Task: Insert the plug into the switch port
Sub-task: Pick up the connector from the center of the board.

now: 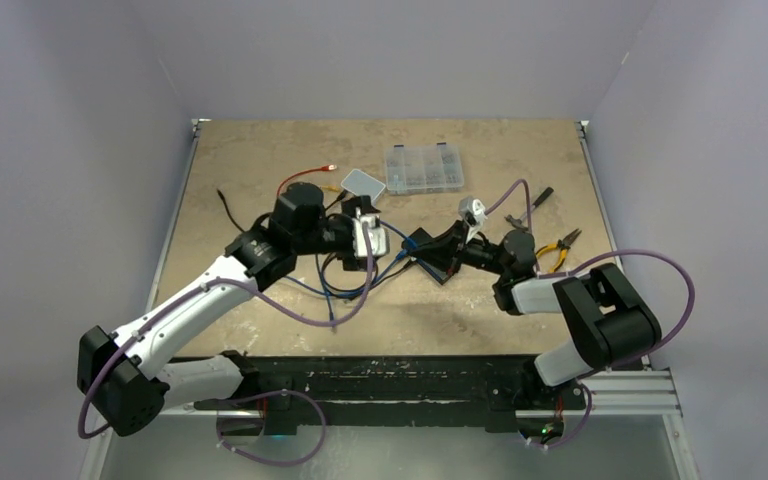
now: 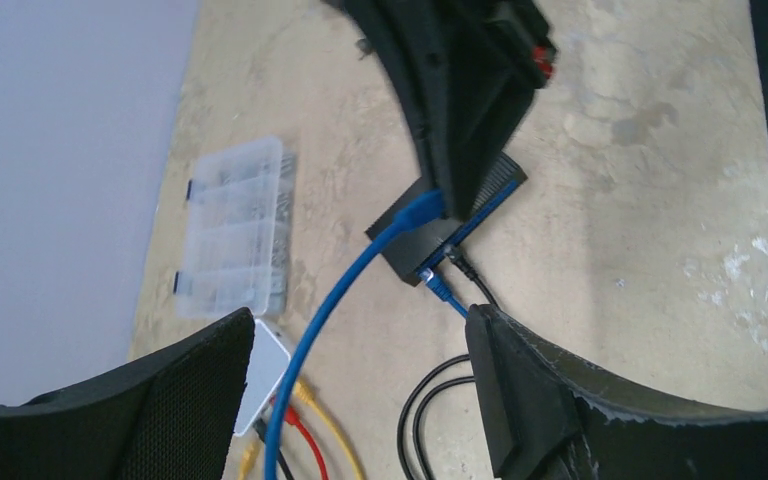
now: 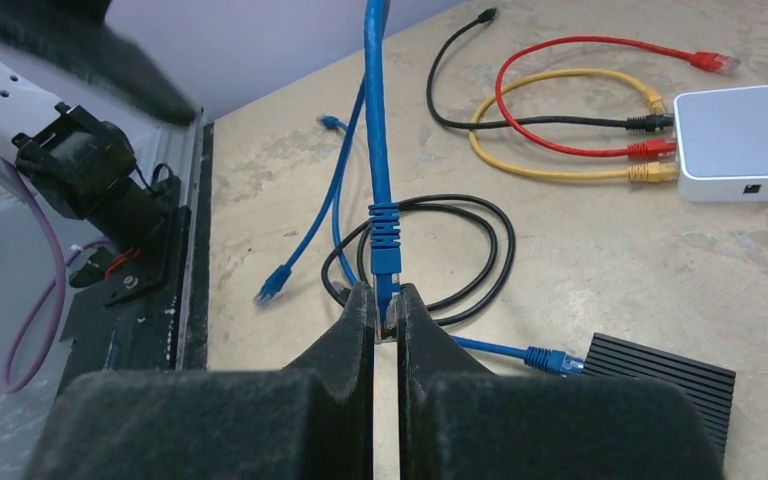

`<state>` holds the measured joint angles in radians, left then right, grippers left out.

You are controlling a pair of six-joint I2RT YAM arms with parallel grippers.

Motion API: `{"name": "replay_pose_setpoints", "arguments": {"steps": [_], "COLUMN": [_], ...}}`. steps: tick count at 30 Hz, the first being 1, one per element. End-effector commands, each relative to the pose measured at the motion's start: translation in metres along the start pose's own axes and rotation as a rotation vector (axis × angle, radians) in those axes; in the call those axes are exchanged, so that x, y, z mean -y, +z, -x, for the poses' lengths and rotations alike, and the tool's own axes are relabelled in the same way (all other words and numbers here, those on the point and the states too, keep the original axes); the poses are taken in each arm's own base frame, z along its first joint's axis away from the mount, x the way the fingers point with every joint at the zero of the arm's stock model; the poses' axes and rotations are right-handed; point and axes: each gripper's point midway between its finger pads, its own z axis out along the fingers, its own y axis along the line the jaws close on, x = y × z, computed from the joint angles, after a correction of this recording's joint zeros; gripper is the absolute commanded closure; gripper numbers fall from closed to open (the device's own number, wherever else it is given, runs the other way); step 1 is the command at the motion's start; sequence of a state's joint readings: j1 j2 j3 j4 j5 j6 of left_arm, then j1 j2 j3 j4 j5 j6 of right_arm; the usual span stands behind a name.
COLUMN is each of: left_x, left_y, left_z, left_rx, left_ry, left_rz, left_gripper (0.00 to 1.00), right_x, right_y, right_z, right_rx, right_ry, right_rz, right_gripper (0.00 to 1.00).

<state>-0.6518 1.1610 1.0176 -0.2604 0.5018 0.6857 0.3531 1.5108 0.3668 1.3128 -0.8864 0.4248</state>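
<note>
My right gripper (image 3: 387,306) is shut on a blue plug (image 3: 386,272), and its blue cable (image 3: 376,120) runs up and away from the fingers. In the left wrist view that plug (image 2: 422,208) hangs just over the black switch (image 2: 405,248), under the right gripper (image 2: 460,100). The ribbed black switch (image 3: 660,378) lies at the lower right of the right wrist view, with another blue plug (image 3: 550,358) seated in its side. My left gripper (image 2: 360,330) stands open, and the blue cable (image 2: 310,335) passes loosely between its fingers without being touched.
A white router (image 3: 735,140) with yellow, red and black cables plugged in lies behind the switch. A coiled black cable (image 3: 460,250) and a loose blue cable end (image 3: 272,285) lie on the table. A clear parts box (image 1: 423,168) sits farther back, and pliers (image 1: 560,245) lie off to the right.
</note>
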Motion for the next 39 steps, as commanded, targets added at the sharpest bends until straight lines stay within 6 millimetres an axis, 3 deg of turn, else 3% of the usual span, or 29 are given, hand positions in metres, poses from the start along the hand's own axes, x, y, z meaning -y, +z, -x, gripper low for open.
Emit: {"name": "replay_pose_setpoints", "arguments": {"steps": [1, 9, 16, 25, 39], "left_x": [0.007, 0.029, 0.055, 0.042, 0.039], "left_y": [0.011, 0.043, 0.071, 0.074, 0.081], "left_z": [0.016, 0.015, -0.004, -0.013, -0.031], "left_rx": [0.069, 0.023, -0.098, -0.174, -0.248], "left_ry": [0.281, 0.498, 0.615, 0.695, 0.721], "left_rz": [-0.014, -0.101, -0.183, -0.11, -0.111], "left_gripper": [0.23, 0.27, 0.46, 0.59, 0.63], "right_x": [-0.004, -0.006, -0.005, -0.007, -0.009], "right_y": [0.008, 0.012, 0.014, 0.017, 0.02], "right_z": [0.006, 0.002, -0.001, -0.003, -0.006], "right_rx": [-0.007, -0.031, -0.047, -0.056, -0.068], "right_ry": [-0.034, -0.033, -0.034, -0.032, -0.03], "right_rz": [0.047, 0.061, 0.061, 0.07, 0.085], "right_gripper": [1.0, 1.0, 1.0, 1.0, 1.0]}}
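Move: Held in the right fingertips, the blue plug sits about 7 cm to the left hand's right and 7 cm below it, level fore and aft. From the left hand, the black switch lies on the board roughly 5 cm ahead, 12 cm right and 23 cm down, and the coiled black cable some 2 cm ahead, 6 cm left and 25 cm down. From the right hand, the plug is level fore and aft, about 1 cm left and 1 cm up. Sinking about 8 cm and going some 5 cm right, the left hand comes in on the held plug, first drawing back 3 cm, then coming forward again as its wrist rolls round by some 40 degrees. Its wide-open fingers close about halfway, around the plug's cable end. The right hand keeps its pinch on the clear tip and eases nearly 2 cm left and slightly down to meet it. ##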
